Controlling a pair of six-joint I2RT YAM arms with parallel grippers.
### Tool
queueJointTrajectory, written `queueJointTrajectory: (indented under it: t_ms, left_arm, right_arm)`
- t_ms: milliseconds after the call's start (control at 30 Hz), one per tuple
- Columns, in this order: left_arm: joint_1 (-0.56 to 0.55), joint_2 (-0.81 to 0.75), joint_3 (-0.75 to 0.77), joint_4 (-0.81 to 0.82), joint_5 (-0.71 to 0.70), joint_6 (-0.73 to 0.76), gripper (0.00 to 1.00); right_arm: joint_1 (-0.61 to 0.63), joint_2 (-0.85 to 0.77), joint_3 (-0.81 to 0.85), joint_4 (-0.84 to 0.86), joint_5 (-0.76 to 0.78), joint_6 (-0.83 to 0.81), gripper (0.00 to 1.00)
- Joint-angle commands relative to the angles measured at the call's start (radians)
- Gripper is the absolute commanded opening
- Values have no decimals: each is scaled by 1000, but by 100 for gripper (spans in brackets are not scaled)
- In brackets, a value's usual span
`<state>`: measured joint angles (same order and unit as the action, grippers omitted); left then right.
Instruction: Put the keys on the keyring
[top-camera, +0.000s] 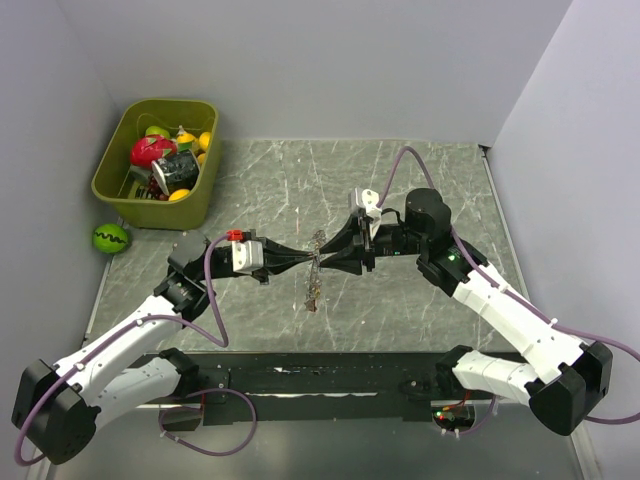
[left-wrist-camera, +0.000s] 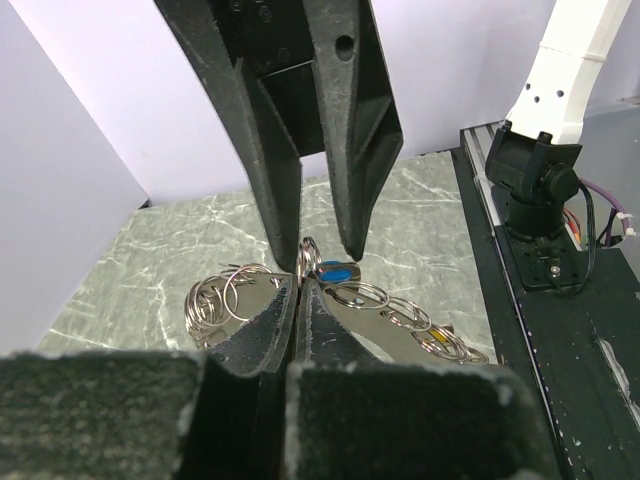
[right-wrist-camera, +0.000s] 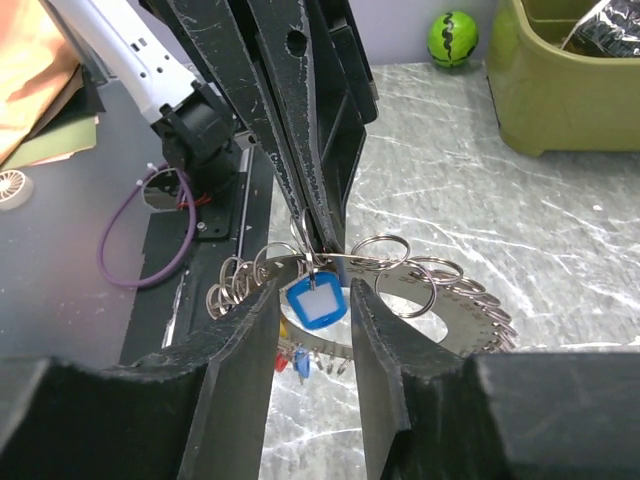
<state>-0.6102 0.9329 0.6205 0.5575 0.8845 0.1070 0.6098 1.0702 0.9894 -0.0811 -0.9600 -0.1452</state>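
The keyring (top-camera: 316, 288) is a flat silver ring plate (right-wrist-camera: 462, 318) strung with several small split rings, held above the marble table. My left gripper (top-camera: 310, 262) is shut on its edge, jaws pressed together (left-wrist-camera: 300, 282). A key's blue tag (right-wrist-camera: 315, 302) hangs from a split ring at that spot. My right gripper (right-wrist-camera: 314, 290) faces the left one (top-camera: 324, 262) and is open, one finger on each side of the blue tag with thin gaps. A yellow tag (left-wrist-camera: 432, 343) sits further along the ring. Red and blue bits (right-wrist-camera: 292, 362) dangle below.
An olive bin (top-camera: 160, 160) full of toy items stands at the back left. A green watermelon ball (top-camera: 110, 237) lies beside the bin, off the mat. A black rail (top-camera: 320, 375) runs along the near edge. Walls close in on three sides.
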Motion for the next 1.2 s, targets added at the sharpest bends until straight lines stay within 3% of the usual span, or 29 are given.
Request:
queueJointTrajectory:
  t_ms: [0,200,367,1167]
  left_arm:
    - [-3,-6,21,76,16,-10,1]
    - [-3,-8,21,71,16,-7,1]
    - [-3,-12,21,68,18,-4,1]
    - [-3,-55,-22,182,50,-16,1]
  right_arm:
    - [-2,-12,51,52,-23,22,37]
    - [-4,0,54,63,-23,38,23]
    - [-2,19,64,53,-10,41,1]
    - [-2,37,48,-16,53,-31,0]
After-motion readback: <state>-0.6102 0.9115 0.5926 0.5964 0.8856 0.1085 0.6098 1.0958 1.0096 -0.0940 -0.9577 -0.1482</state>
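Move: The right hand's open fingers straddle the blue key, whose middle is about 1 cm to that hand's left and level with it. The keyring hangs below the fingertips, its middle around 5 cm down and 1 cm left. The yellow key is roughly 4 cm back, 2 cm left and 4 cm below. From the left hand, which already holds the keyring, the blue key lies about 2 cm right, 1 cm back and 1 cm below. The right fingers shut fully on the small wire ring of the blue key, pinching it right beside the left fingertips. While closing, the right hand stays almost in place, rising only about half a centimetre and then settling back down. The left hand keeps its grip on the keyring, practically still. ##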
